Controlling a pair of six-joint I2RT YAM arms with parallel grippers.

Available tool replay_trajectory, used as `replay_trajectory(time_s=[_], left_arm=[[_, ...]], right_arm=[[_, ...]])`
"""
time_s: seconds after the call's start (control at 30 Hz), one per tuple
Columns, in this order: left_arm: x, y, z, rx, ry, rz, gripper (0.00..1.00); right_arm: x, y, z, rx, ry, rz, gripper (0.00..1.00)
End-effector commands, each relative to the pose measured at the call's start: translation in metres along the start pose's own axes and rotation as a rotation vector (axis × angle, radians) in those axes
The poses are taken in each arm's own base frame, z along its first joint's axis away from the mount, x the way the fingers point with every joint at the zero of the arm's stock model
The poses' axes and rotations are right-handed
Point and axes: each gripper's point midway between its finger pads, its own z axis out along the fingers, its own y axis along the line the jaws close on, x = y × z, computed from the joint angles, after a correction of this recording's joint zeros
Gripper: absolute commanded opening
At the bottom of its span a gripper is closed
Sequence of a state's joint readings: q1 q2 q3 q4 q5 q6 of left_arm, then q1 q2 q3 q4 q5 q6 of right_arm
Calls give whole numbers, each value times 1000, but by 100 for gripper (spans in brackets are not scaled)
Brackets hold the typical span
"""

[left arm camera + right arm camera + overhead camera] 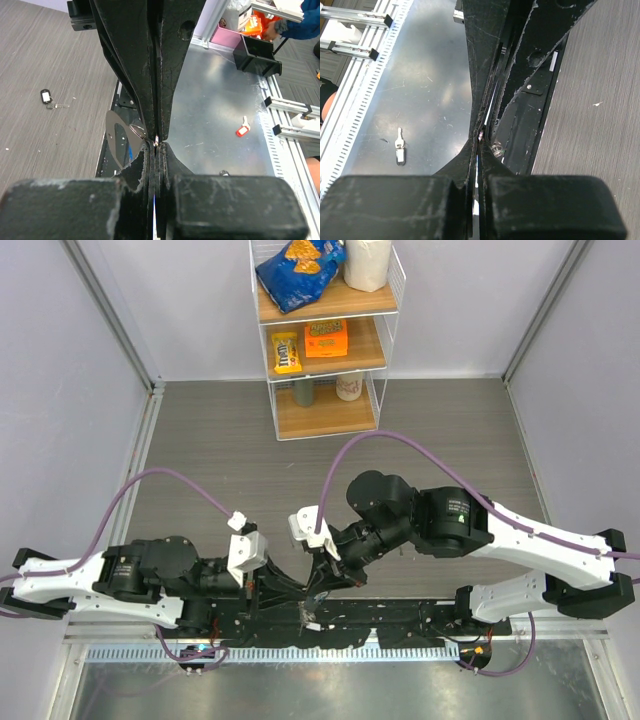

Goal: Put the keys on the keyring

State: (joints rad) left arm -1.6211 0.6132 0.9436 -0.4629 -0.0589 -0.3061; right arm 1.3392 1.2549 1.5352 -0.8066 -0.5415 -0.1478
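Observation:
My left gripper (156, 145) and right gripper (480, 139) meet tip to tip high above the table's near edge, both shut. A small silver metal bit (156, 141) is pinched where the tips touch. It seems to belong to the keyring (117, 142), whose shiny grey oval hangs just left of the tips. A small silver ring (496, 148) shows beside the right tips. From above, the left gripper (300, 592), the right gripper (322, 590) and a silver glint of the keyring (305, 613) are visible. One black-headed key (46, 96) lies on the wood table, far from both grippers.
A red-tagged key (242, 131) and a pale-tagged key (400, 151) lie on the metal sheet below the table's near edge. A black rail (400, 612) runs along that edge. A wire shelf (325, 360) with snacks stands at the back.

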Motion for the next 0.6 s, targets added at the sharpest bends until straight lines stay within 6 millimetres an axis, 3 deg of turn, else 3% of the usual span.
replay_trajectory(time_s=[0.0,0.13,0.33,0.57], left_arm=[[-25,-14,1,62,-64,18,0],[-25,-12,5,56,-75,39,0],[-30,-13,6,71,-118,59,0],[-37,-21,7,128,-182,108,0]], right_arm=[[-26,8,-7,-11,-84,-64,5],[-29,10,-7,-15,-100,-69,8],[-36,12,-20,24,-169,-70,42],[-40,4,-45,156,-261,-60,53]])
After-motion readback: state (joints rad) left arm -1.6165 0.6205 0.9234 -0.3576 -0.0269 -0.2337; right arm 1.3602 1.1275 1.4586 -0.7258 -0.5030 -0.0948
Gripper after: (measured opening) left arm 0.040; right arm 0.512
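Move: The two closed grippers meet tip to tip with the keyring's small metal ring between them: about 1 cm ahead and 1 cm right of the left hand, and about 1 cm left of the right hand, level with both. From the right hand, the curved metal plate hangs some 7 cm below, 2 cm ahead and 1 cm left. The table key lies about 18 cm ahead, 18 cm right and 33 cm below. The right fingers let go of the small ring, opening to about half while the left gripper keeps it pinched. The right hand first eases about 1 cm back, then backs off to the right and up, about 2 cm each way, rolling slightly. The left hand, still shut, sinks a touch before lifting about 1.5 cm and drifting 1 cm right. ##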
